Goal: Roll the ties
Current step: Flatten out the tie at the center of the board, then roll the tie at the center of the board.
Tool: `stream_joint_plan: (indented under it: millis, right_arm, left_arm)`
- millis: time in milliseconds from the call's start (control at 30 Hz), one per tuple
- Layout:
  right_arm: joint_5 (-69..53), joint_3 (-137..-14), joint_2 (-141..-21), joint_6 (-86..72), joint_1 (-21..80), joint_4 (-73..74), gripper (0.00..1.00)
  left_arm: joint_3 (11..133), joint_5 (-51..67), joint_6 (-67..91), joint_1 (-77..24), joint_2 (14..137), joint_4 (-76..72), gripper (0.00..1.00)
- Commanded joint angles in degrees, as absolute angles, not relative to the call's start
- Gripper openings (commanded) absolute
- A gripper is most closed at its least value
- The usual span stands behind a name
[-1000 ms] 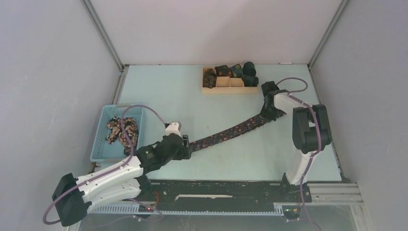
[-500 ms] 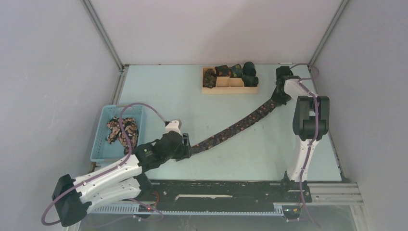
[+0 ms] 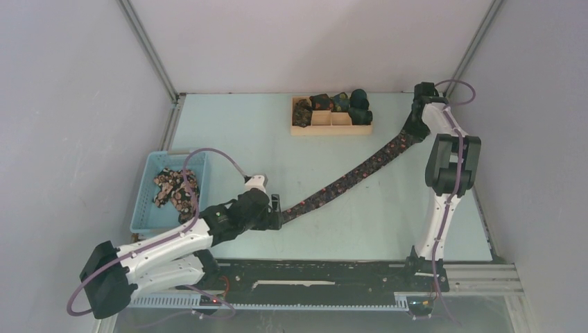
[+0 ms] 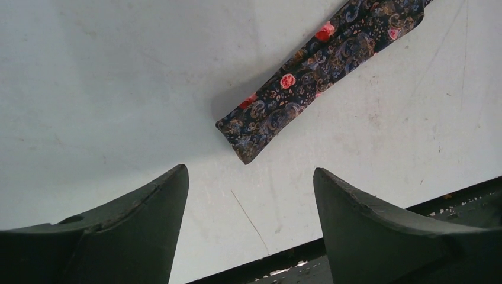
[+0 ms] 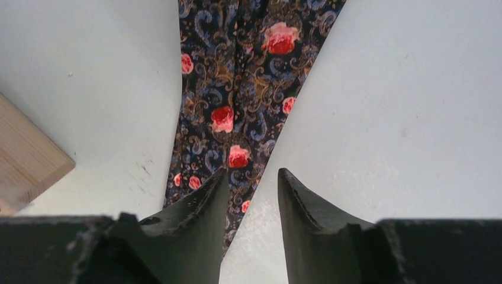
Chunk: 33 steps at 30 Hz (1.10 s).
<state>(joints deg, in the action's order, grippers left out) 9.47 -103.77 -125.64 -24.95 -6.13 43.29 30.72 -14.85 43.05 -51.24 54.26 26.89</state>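
Note:
One dark floral tie [image 3: 350, 177] lies stretched flat across the table, running diagonally from front centre to back right. Its narrow pointed end [image 4: 245, 151] rests on the table just ahead of my left gripper [image 4: 251, 171], which stands open and holds nothing. In the top view the left gripper [image 3: 276, 210] sits at that narrow end. My right gripper [image 5: 251, 174] hovers over the wide end [image 5: 237, 100] with its jaws apart, and the fabric lies loose on the table below the left finger. From above, the right gripper [image 3: 414, 126] is at the back right corner.
A wooden divided tray [image 3: 331, 129] at the back holds several rolled ties [image 3: 347, 103]; its corner [image 5: 23, 165] shows left of the right gripper. A light-blue basket [image 3: 144, 208] at the left holds more crumpled ties [image 3: 177, 189]. The black front rail [image 4: 379, 242] lies just to the front of the left gripper.
The right gripper carried the tie's wide end to the back right, pulling the tie straight, then opened. The left gripper shifted slightly right and opened wider.

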Motion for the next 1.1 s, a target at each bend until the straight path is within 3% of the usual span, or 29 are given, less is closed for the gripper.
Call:
stream_joint_plan:
  millis: [0, 433, 767, 1067]
  right_arm:
    - [8.8, -102.9, -117.2, -24.7, -5.2, 45.1, 0.41]
    - [-0.5, -72.1, -86.7, -26.9, 8.3, 35.4, 0.4]
    - [-5.3, -50.6, -67.5, -30.0, 22.3, 22.8, 0.37]
    - [-6.8, -44.5, -65.0, -31.7, 30.6, 14.7, 0.36]
  left_arm:
    - [28.7, -13.0, 43.2, -50.9, 55.2, 20.6, 0.82]
    - [24.5, -13.4, 47.9, -50.2, 60.6, 10.8, 0.64]
    - [14.9, -16.9, 64.0, -47.9, 52.0, 3.1, 0.64]
    - [10.3, -18.3, 70.3, -46.7, 49.1, 0.3, 0.6]
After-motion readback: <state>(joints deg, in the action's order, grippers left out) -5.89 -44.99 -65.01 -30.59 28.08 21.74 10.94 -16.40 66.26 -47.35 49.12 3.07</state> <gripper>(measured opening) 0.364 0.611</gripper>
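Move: The tie's left end lies just ahead of the left hand: about 2 cm forward, 2 to the right and 6 below. From the right hand, over the tie's far right part, that end is roughly 30 cm back, 49 to the left and 4 down; the tie's middle is some 17 cm back and 25 left, the wooden box about 7 ahead and 30 left. Right hand lifts and sweeps some 34 cm back-left above the tie; left sinks 4 cm towards its left end. ##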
